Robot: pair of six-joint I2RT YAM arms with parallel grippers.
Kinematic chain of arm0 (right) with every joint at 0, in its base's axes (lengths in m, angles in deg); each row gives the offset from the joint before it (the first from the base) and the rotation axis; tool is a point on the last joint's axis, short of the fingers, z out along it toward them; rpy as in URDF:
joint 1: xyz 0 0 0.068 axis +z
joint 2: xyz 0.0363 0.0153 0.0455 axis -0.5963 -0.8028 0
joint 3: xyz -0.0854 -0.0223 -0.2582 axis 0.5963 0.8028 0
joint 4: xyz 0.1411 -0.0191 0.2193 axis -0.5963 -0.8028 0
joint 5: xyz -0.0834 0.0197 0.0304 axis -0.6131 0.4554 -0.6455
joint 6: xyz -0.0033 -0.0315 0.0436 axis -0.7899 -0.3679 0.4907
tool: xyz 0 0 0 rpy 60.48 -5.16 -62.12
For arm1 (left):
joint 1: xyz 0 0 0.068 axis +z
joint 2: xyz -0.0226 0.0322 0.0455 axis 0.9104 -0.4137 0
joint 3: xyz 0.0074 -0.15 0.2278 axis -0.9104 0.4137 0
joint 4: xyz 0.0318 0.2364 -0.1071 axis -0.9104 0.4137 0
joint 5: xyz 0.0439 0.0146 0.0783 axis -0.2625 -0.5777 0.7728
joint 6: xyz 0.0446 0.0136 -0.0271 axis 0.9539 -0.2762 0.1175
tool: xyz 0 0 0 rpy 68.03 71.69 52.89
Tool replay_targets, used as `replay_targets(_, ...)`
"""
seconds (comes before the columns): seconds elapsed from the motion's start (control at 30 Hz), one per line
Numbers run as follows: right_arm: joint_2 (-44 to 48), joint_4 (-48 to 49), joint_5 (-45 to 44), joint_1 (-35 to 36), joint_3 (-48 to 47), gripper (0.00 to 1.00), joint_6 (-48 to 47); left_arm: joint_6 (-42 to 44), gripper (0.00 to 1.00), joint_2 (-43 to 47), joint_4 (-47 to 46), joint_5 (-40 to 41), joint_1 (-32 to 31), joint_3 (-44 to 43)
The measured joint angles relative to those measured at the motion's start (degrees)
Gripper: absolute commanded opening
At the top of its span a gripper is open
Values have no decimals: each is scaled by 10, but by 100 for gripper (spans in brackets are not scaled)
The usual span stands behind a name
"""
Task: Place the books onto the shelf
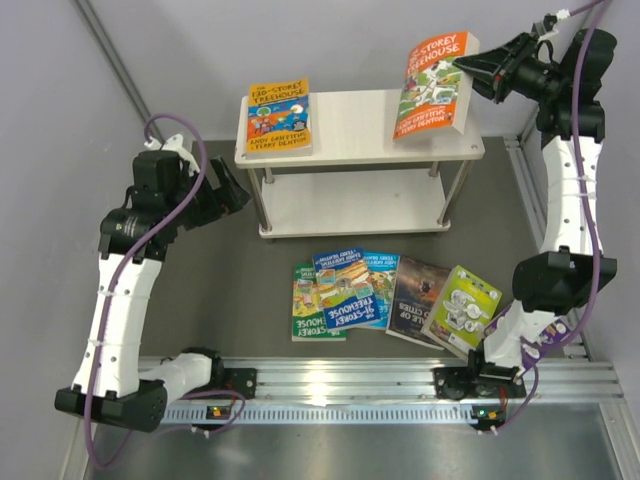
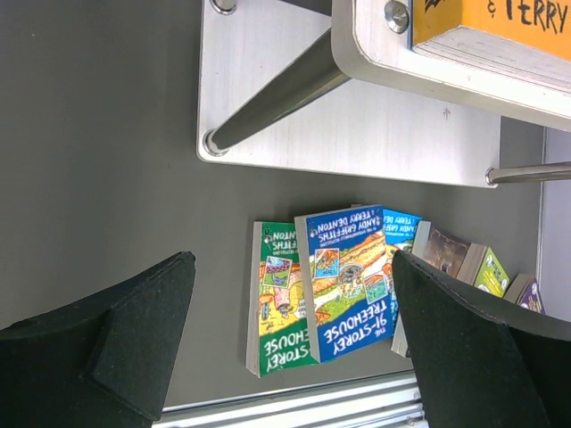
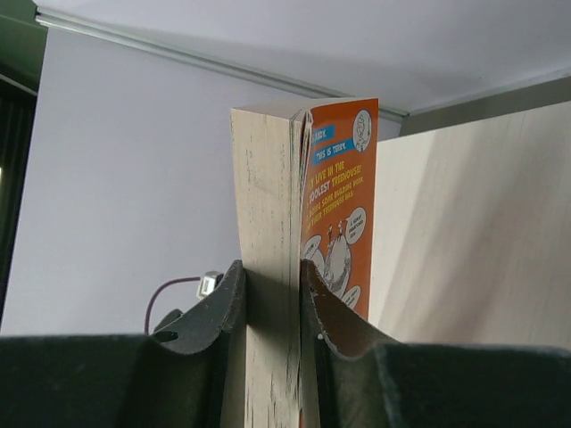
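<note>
The shelf (image 1: pixel 360 142) stands at the back middle, with one orange book (image 1: pixel 279 118) lying on the left of its top board. My right gripper (image 1: pixel 472 66) is shut on an orange-red book (image 1: pixel 435 85), held tilted over the right end of the top board. In the right wrist view both fingers (image 3: pixel 223 308) press the book's page block (image 3: pixel 268 178) and cover. Several books lie fanned out on the dark table in front: green (image 1: pixel 303 312), blue (image 1: pixel 345 290), dark brown (image 1: pixel 418 298), lime (image 1: pixel 462 308). My left gripper (image 1: pixel 235 190) hangs open by the shelf's left legs, tilted towards the green book (image 2: pixel 277 303) and blue book (image 2: pixel 343 267).
The shelf's lower board (image 2: pixel 357 125) and a slim metal leg (image 2: pixel 277 98) are close to my left gripper. An aluminium rail (image 1: pixel 380 385) runs along the near edge. Grey walls close in at the left and back.
</note>
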Motion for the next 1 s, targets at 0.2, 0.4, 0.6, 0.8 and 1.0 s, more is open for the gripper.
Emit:
replay_targets(0.2, -6, -15, 54, -9, 14, 1, -8, 0, 96, 7, 1, 3, 0, -2)
replay_targets(0.4, -14, -65, 79, -16, 39, 3, -48, 0, 96, 7, 2, 5, 0, -4)
replay_targets(0.6, -45, -99, 81, -25, 32, 11, -65, -9, 96, 2, 2, 5, 0, -4)
replay_targets(0.8, -92, -106, 75, -26, -9, 49, -76, -13, 95, 0, 1, 13, 0, -4)
replay_targets(1.0, -101, -92, 76, -30, -40, 100, -87, -22, 95, -7, 1, 22, 0, -4)
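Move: I hold the orange book by its right-hand page edge in my right hand, above the upper shelf. Its spot at the shelf's right end centres about 4 cm left of that hand, 2 cm back and 10 cm below. The yellow book lies at that same level and depth, some 34 cm left of my hand; the shelf's front right corner is 11 cm back, 5 cm right and 11 cm down. From my left hand, the spot is about 15 cm ahead, 42 cm right and 7 cm up. With my right hand I lower the orange book about 9 cm onto the right end of the upper shelf, tipping my fingers down some 15 degrees. In the lower half of that descent I also carry it about 4 cm forward and slightly right, then open wide to let go and begin to rise about 2 cm, one finger still against the right edge. ##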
